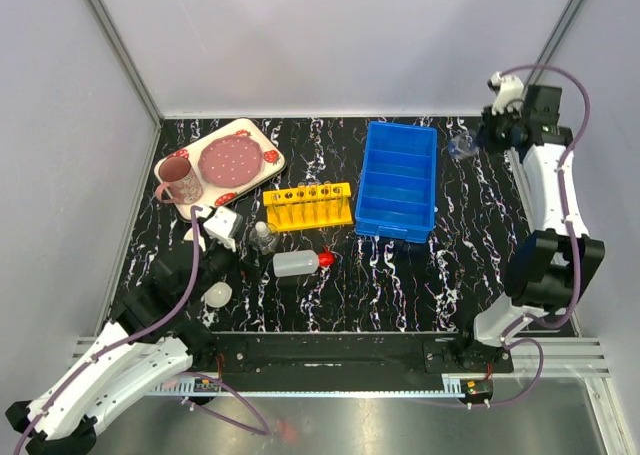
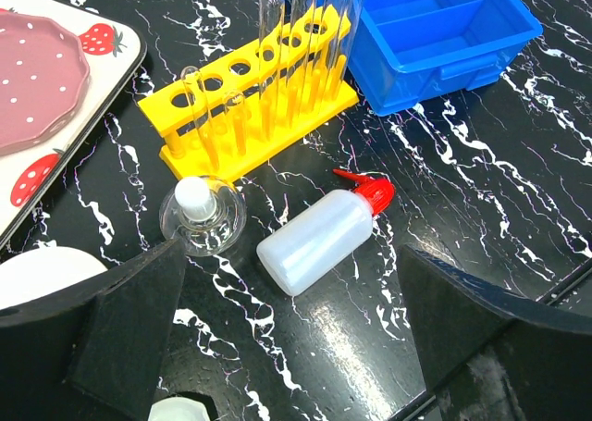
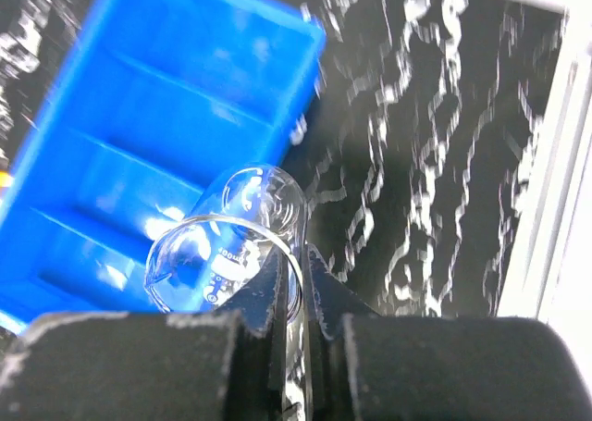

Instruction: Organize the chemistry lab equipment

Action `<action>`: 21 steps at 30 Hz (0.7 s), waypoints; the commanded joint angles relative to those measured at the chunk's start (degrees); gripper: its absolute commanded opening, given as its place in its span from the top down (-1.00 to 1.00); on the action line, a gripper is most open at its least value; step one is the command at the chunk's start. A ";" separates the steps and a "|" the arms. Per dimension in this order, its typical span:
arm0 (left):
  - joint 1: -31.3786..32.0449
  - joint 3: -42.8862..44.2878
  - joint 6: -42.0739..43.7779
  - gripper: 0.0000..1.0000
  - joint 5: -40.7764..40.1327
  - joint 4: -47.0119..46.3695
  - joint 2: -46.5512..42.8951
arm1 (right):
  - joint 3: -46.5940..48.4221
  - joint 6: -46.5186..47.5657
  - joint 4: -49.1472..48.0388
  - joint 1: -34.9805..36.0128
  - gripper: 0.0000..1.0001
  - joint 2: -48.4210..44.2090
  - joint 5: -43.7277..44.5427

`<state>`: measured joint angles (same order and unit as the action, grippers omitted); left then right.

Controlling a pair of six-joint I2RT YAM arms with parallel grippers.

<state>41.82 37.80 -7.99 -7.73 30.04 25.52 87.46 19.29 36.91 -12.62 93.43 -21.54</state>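
Note:
My right gripper [image 3: 298, 254] is shut on the wall of a clear glass beaker [image 3: 227, 241], which hangs tilted beside the blue bin's [image 3: 157, 153] right edge; from above the beaker [image 1: 462, 147] sits just left of that gripper [image 1: 480, 138]. The yellow tube rack [image 2: 254, 106] holds several clear test tubes [image 2: 271, 46]. A small stoppered glass flask [image 2: 201, 217] stands in front of it. A red-capped squeeze bottle [image 2: 319, 241] lies on its side. My left gripper [image 2: 291, 254] hovers open over the bottle, holding nothing. A small white dish [image 1: 216, 295] sits near the left arm.
A strawberry-patterned tray [image 1: 262, 145] with a pink plate [image 1: 230, 158] and a pink mug [image 1: 178, 179] sits at the back left. The blue divided bin [image 1: 398, 180] stands in the middle. A white bowl's edge [image 2: 37, 273] shows beside the left finger.

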 commanded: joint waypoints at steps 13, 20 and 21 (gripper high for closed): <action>-0.25 -0.89 1.57 -0.98 -0.97 -4.03 1.90 | 38.39 -8.57 1.06 14.55 0.92 34.79 5.44; -0.25 -1.06 1.75 -0.98 0.25 -4.55 3.22 | 41.12 -7.43 -0.25 15.52 0.86 39.55 10.46; -0.25 -1.06 1.84 -0.98 0.69 -4.55 3.40 | 41.12 -7.16 -0.34 15.78 0.85 39.90 10.99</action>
<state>41.82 36.91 -7.07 -7.70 29.54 28.03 124.40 11.92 38.48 2.22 133.56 -14.50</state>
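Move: The right hand holds the beaker; the blue box's far compartment lies about 18 cm ahead of this hand, 16 cm to its left and 19 cm below. The yellow test tube rack is some 41 cm left and 5 cm back, the wash bottle about 43 cm left and 21 cm back. From the left hand, that compartment lies roughly 43 cm ahead, 35 cm right and 19 cm below. Right hand carries the gripped beaker 15 cm forward and left, arching up, then down towards the far compartment. ##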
